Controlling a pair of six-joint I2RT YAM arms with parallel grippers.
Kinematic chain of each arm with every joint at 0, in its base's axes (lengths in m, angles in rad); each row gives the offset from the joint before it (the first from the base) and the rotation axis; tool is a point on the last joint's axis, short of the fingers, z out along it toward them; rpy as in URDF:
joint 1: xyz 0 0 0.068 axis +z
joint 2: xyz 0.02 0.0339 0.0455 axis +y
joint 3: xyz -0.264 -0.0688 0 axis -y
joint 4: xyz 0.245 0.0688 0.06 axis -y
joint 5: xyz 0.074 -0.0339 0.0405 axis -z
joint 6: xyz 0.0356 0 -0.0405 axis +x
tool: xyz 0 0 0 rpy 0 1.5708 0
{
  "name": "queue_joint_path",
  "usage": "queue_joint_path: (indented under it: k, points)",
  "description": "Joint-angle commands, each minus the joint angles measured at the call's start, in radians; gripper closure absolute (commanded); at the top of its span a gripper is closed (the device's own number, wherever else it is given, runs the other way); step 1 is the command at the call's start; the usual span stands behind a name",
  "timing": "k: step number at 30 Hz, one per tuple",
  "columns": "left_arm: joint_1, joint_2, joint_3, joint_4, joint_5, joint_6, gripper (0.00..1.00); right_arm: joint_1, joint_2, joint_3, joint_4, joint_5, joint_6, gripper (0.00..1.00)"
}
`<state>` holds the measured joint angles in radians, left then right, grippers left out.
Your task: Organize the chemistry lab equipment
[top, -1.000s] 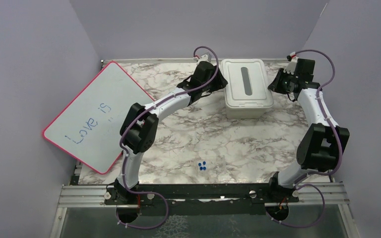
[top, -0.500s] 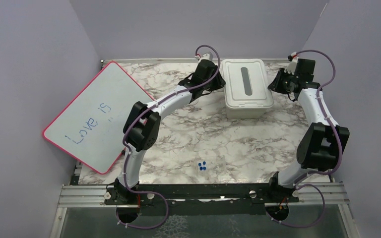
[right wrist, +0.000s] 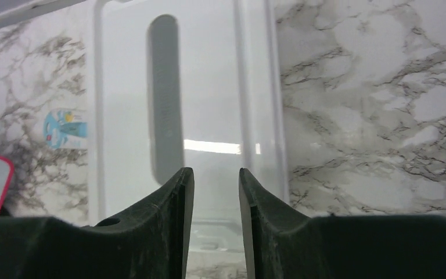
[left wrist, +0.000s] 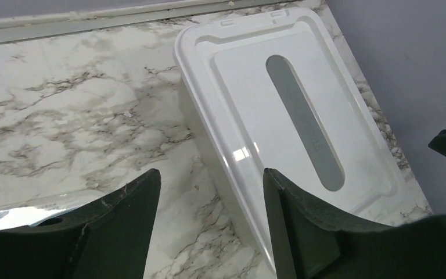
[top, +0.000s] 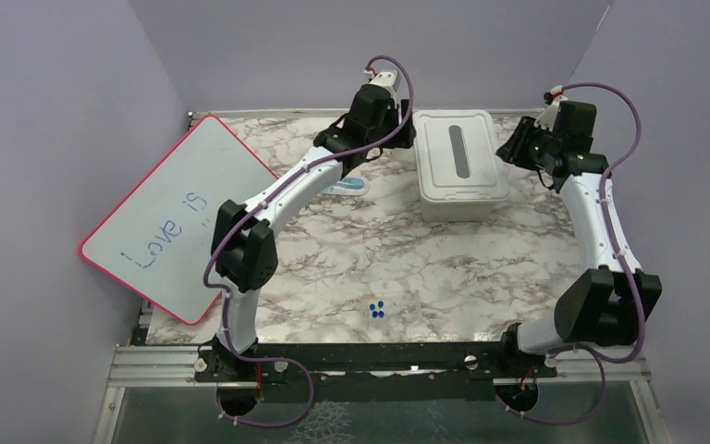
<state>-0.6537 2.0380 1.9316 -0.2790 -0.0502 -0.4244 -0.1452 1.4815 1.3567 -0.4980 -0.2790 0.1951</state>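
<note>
A white box with a shut lid and a grey slot handle stands at the back middle of the table. My left gripper hovers at its left edge, open and empty; its right finger hangs over the lid's rim. My right gripper hovers at the box's right side, open with nothing between its fingers, pointing across the lid. Of the chemistry lab equipment I see only a small clear packet with a blue label left of the box, and tiny blue-topped pieces near the front.
A pink-framed whiteboard with writing leans at the left wall. Purple walls close in the table on three sides. The marble tabletop spreads between the box and the arm bases. The packet also shows past the box.
Both grippers have opened wider. The left wrist rose and drew back from the box's left side. The right arm stretched out, its wrist lifting slightly away from the box.
</note>
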Motion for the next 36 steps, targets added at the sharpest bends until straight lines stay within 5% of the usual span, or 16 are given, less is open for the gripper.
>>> queue_joint_path:
  k: [1, 7, 16, 23, 36]
  points:
    - [0.006, -0.201, -0.101, -0.064, -0.053, 0.121, 0.30, 0.115, -0.132, -0.025, -0.067, 0.051, 0.055, 0.58]
    - [0.006, -0.440, -0.338, -0.144, -0.146, 0.192, 0.02, 0.249, -0.326, -0.153, -0.094, 0.124, 0.128, 0.44]
    - [0.007, -0.879, -0.709, -0.205, -0.261, 0.200, 0.01, 0.260, -0.585, -0.241, -0.244, 0.201, 0.184, 0.01]
    - [0.007, -1.218, -0.857, -0.304, -0.333, 0.187, 0.01, 0.260, -0.773, -0.220, -0.378, 0.322, 0.230, 0.00]
    - [0.008, -1.451, -0.774, -0.483, -0.414, 0.182, 0.01, 0.260, -0.947, -0.081, -0.473, 0.423, 0.167, 0.00]
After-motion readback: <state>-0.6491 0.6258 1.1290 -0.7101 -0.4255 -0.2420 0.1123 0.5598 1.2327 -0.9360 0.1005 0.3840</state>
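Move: The lidded box they are leaving has its middle roughly 14 cm right of the left hand, 3 cm back and 16 cm below. The blue blister pack lies about 17 cm left and 6 cm back, and the whiteboard's middle some 50 cm left and 18 cm back, both about 22 cm down. From the right hand the box is roughly 10 cm left, 2 cm ahead and 14 cm below. Both empty hands retreat from the box, about 25 cm back and rising, left one 30 cm leftward, fingers opening wide. ##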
